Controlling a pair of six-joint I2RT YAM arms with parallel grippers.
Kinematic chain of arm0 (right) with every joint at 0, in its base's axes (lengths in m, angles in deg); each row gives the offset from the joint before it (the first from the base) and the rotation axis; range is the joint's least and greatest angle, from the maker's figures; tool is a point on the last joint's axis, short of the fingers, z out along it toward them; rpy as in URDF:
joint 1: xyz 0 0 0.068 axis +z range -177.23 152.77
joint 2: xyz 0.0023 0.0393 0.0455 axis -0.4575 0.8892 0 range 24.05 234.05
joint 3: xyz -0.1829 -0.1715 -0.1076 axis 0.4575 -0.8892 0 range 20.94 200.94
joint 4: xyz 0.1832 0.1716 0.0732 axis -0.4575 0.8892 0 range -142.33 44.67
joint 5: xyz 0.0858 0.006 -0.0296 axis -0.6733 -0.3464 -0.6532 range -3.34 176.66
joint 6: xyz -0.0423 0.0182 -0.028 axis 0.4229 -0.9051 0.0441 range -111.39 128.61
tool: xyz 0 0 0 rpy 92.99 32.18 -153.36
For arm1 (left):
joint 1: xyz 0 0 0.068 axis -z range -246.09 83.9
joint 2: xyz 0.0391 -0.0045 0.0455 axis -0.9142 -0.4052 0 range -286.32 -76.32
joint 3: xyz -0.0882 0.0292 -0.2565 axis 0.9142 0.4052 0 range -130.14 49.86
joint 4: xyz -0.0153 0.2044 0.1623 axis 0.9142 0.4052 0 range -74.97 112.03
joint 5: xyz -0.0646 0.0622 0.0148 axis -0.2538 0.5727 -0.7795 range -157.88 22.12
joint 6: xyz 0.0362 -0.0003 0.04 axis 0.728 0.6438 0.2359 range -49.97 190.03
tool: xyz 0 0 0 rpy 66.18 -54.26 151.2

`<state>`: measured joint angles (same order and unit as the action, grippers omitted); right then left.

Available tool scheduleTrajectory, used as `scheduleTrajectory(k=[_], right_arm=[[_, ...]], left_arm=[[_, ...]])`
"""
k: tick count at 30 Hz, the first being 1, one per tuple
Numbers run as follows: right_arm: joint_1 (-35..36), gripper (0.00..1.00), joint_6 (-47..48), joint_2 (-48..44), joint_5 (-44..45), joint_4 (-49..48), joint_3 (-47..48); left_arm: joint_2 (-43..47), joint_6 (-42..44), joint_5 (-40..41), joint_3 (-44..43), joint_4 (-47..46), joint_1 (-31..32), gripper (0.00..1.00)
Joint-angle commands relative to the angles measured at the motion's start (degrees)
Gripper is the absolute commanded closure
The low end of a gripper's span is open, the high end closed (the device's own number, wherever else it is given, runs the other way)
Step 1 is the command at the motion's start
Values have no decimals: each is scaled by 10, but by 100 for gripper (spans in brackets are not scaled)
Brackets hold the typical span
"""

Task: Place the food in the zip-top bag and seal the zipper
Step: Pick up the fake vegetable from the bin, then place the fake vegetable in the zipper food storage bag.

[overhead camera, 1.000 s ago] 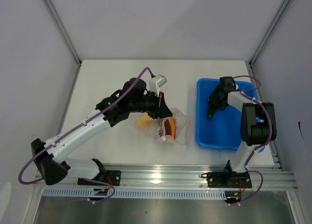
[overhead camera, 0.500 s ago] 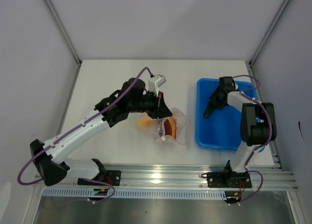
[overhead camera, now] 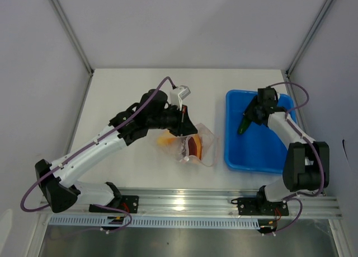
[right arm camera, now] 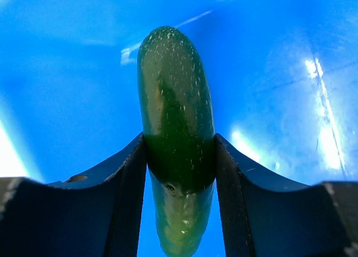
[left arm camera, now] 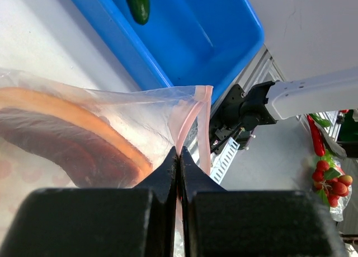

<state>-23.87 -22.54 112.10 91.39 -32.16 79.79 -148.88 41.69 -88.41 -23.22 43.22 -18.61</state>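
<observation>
The clear zip-top bag point(overhead camera: 197, 146) lies at mid-table, its mouth edge raised. My left gripper point(overhead camera: 186, 128) is shut on the pink zipper point(left arm camera: 191, 114) strip at that edge. Through the plastic point(left arm camera: 112, 108) show the yellow-orange piece point(left arm camera: 84, 118) and the red-brown piece point(left arm camera: 61, 150). My right gripper point(overhead camera: 246, 121) is over the blue tray point(overhead camera: 254, 156), its fingers point(right arm camera: 126, 173) pressed on both sides of the dark-green cucumber point(right arm camera: 176, 94). The cucumber point(overhead camera: 244, 126) points down and left from the jaws, and its tip point(left arm camera: 138, 4) shows in the left wrist view.
The blue tray point(left arm camera: 196, 38) stands just right of the bag, its left wall close to the bag's edge. An aluminium rail point(overhead camera: 184, 204) runs along the near table edge. Grey walls close in the back and both sides.
The right gripper closed on the cucumber, and its arm swung its elbow out to the right. The left arm and the bag stayed put.
</observation>
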Motion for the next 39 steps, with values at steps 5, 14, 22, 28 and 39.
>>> scheduleTrajectory(k=[5, 14, 22, 28, 39], right_arm=[[38, 100, 31, -142, -23, 40, -1], [66, 100, 42, -274, -60, 68, 24], [131, 100, 63, -353, -65, 59, 52], [187, 100, 79, -373, -72, 20, 57], [257, 100, 123, -371, -152, 62, 101]], left_arm=[[-21, -38, -25, -45, 5, -15, 100], [-50, -57, -66, -71, 0, -24, 99], [-50, -65, -72, -73, -3, -29, 99], [-47, -73, -86, -75, -2, -30, 99], [-56, -69, -89, -105, 16, -37, 99]])
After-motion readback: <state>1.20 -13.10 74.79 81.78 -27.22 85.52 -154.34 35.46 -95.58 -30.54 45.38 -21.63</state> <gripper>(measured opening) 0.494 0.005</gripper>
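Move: The right hand already holds the green fake vegetable, just off the bin floor. The bag's mouth, where it goes, lies about 18 cm to its left, 17 cm back and 10 cm higher. The blue bin's middle is some 3 cm back, 4 cm right and 7 cm below; the meat in the bag is about 12 cm back, 23 cm left and 6 cm below. From the left hand, the bag's mouth is about 4 cm right, 3 cm ahead and 9 cm below. With the green vegetable still pinched across its middle, the right hand rises quickly some 25 cm out of the blue bin while drawing back about 13 cm and left about 15 cm, towards the open bag, its fingers tipping up from their steep downward slant and swinging counter-clockwise, each by a little under 40 degrees. The left hand, shut on the bag's edge, keeps its hold and shifts only a couple of centimetres, a little to the right and then up, its wrist tilting slightly. ##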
